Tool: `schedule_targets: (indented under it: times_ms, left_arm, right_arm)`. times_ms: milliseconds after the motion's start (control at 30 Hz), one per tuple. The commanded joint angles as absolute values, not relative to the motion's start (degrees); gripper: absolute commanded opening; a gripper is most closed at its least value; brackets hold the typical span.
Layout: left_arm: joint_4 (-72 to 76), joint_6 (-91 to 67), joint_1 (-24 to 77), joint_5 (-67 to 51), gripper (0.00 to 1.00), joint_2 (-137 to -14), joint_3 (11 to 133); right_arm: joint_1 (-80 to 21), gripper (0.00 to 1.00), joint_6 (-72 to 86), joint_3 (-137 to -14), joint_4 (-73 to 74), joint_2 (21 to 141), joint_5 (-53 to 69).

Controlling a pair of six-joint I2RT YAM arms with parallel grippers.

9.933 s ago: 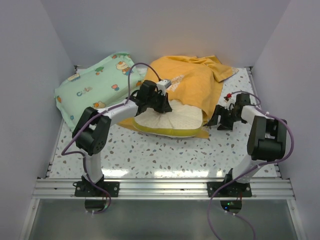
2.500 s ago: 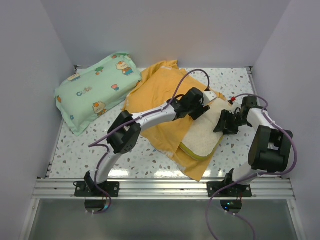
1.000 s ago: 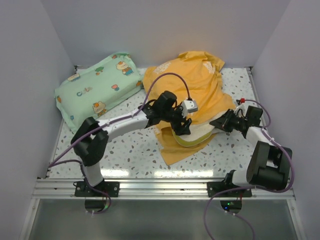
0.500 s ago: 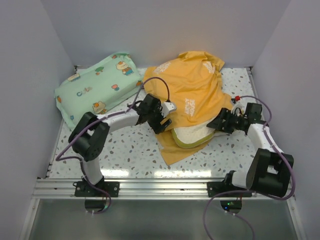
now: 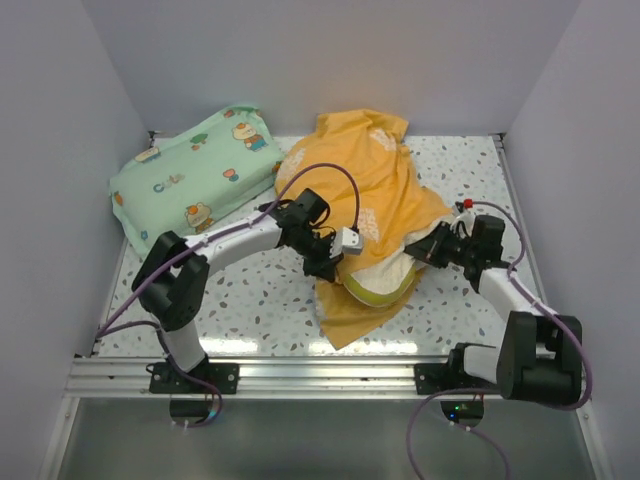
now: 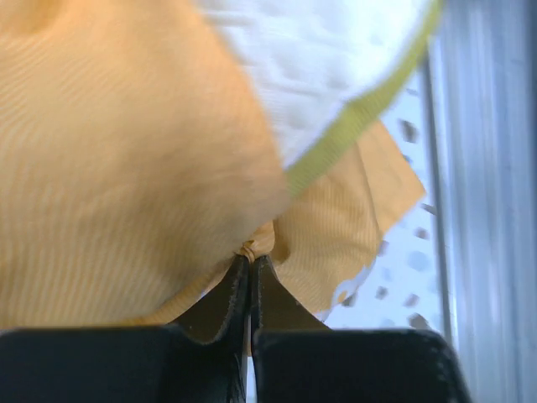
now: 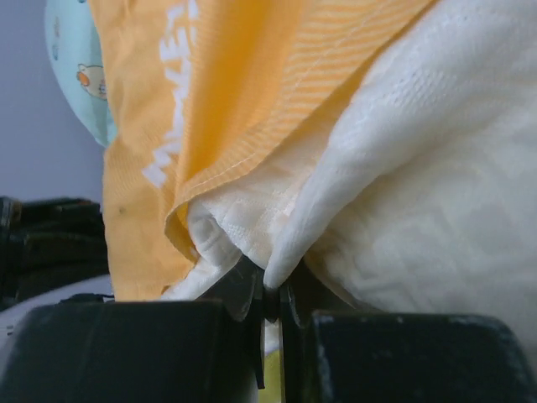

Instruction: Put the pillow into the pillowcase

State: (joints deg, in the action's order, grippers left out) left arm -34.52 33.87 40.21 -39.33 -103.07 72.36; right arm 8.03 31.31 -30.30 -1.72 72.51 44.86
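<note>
The orange-yellow pillowcase (image 5: 372, 190) lies draped over the cream pillow (image 5: 392, 272), whose yellow-green edge pokes out at the near end. My left gripper (image 5: 334, 264) is at the pillow's near left side, shut on a pinch of the pillowcase's orange cloth (image 6: 126, 168); the left wrist view has its jaws (image 6: 250, 260) together on that fold, with the pillow (image 6: 327, 59) above. My right gripper (image 5: 432, 250) is at the pillow's right side, shut on a fold of the pillow (image 7: 419, 168), jaws (image 7: 273, 294) pressed on the cream cover under the pillowcase's hem (image 7: 218, 109).
A mint-green cartoon-print pillow (image 5: 190, 180) lies at the back left, also at the right wrist view's upper left corner as a mint-green pillow (image 7: 80, 75). White walls close in the speckled table (image 5: 260, 310) on three sides. An aluminium rail (image 5: 320, 375) runs along the near edge.
Both grippers have closed, the left on the pillowcase, the right on the pillow. The left gripper moved nearer, to the pillow's near left edge. The pillowcase's far part has bunched narrower.
</note>
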Motion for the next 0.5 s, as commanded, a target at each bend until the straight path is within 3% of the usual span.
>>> schedule_targets:
  times_ms: [0,67,133,200,233,300,333,367,400,467]
  left_arm:
    - [-58.53,47.18,43.34,-56.44,0.0,-99.67,73.48]
    - [-57.5,46.94,39.49,-55.03,0.06,-100.02,72.43]
    - [-52.76,42.55,37.01,-51.95,0.28,-99.32,72.25]
    - [-50.11,39.13,34.99,-47.58,0.42,-97.83,73.3]
    - [-47.92,36.76,34.55,-45.81,0.55,-97.04,73.47]
    - [-45.18,34.11,32.79,-44.21,0.64,-95.54,74.53]
    - [-46.13,33.49,31.39,-44.47,0.64,-95.36,74.88]
    - [-47.19,33.57,30.42,-44.91,0.64,-95.71,75.75]
    - [-47.55,31.83,29.45,-45.43,0.64,-95.63,75.85]
    - [-43.09,25.1,25.85,-44.57,0.64,-93.71,73.76]
  right_arm:
    - [2.73,0.0,42.98,-29.89,-18.54,66.8,37.89]
    - [0.71,0.0,42.1,-29.18,-17.85,66.18,36.39]
    - [-0.95,0.0,39.3,-29.53,-14.26,67.23,36.3]
    - [-2.28,0.0,36.4,-29.44,-13.1,68.2,37.08]
    - [-3.5,0.0,35.95,-29.36,-11.7,68.46,37.52]
    - [-6.05,0.03,34.2,-30.4,-10.99,69.16,41.19]
    - [-6.93,0.14,33.41,-31.19,-8.64,69.43,42.53]
    - [-7.81,0.44,31.83,-32.25,-6.79,69.35,44.45]
    - [-8.69,0.53,27.12,-35.56,-0.24,69.52,49.0]
    - [-8.61,0.6,12.33,-41.28,13.55,69.61,52.37]
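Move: Pinching the left edge of the pillowcase's mouth, the left hand has the pillow's bare white end about 11 cm to its right, level front to back and a little lower; the loose case flap lies some 9 cm back and 4 cm right. The right hand pinches a white fold of that end, whose middle is roughly 6 cm left and 5 cm back. The covered part centres about 16 cm ahead and 11 cm left of the right hand. Tugging back about 4 cm and slightly up, the left hand then opens and lets go of the pillowcase edge, swinging left and forward again to end some 6 cm left and 3 cm higher. The right hand keeps its pinch while carrying the white fold left and up, sinks slightly, then opens around the fold as it drifts back; it ends about 7 cm left, turned some 15 degrees counter-clockwise. ##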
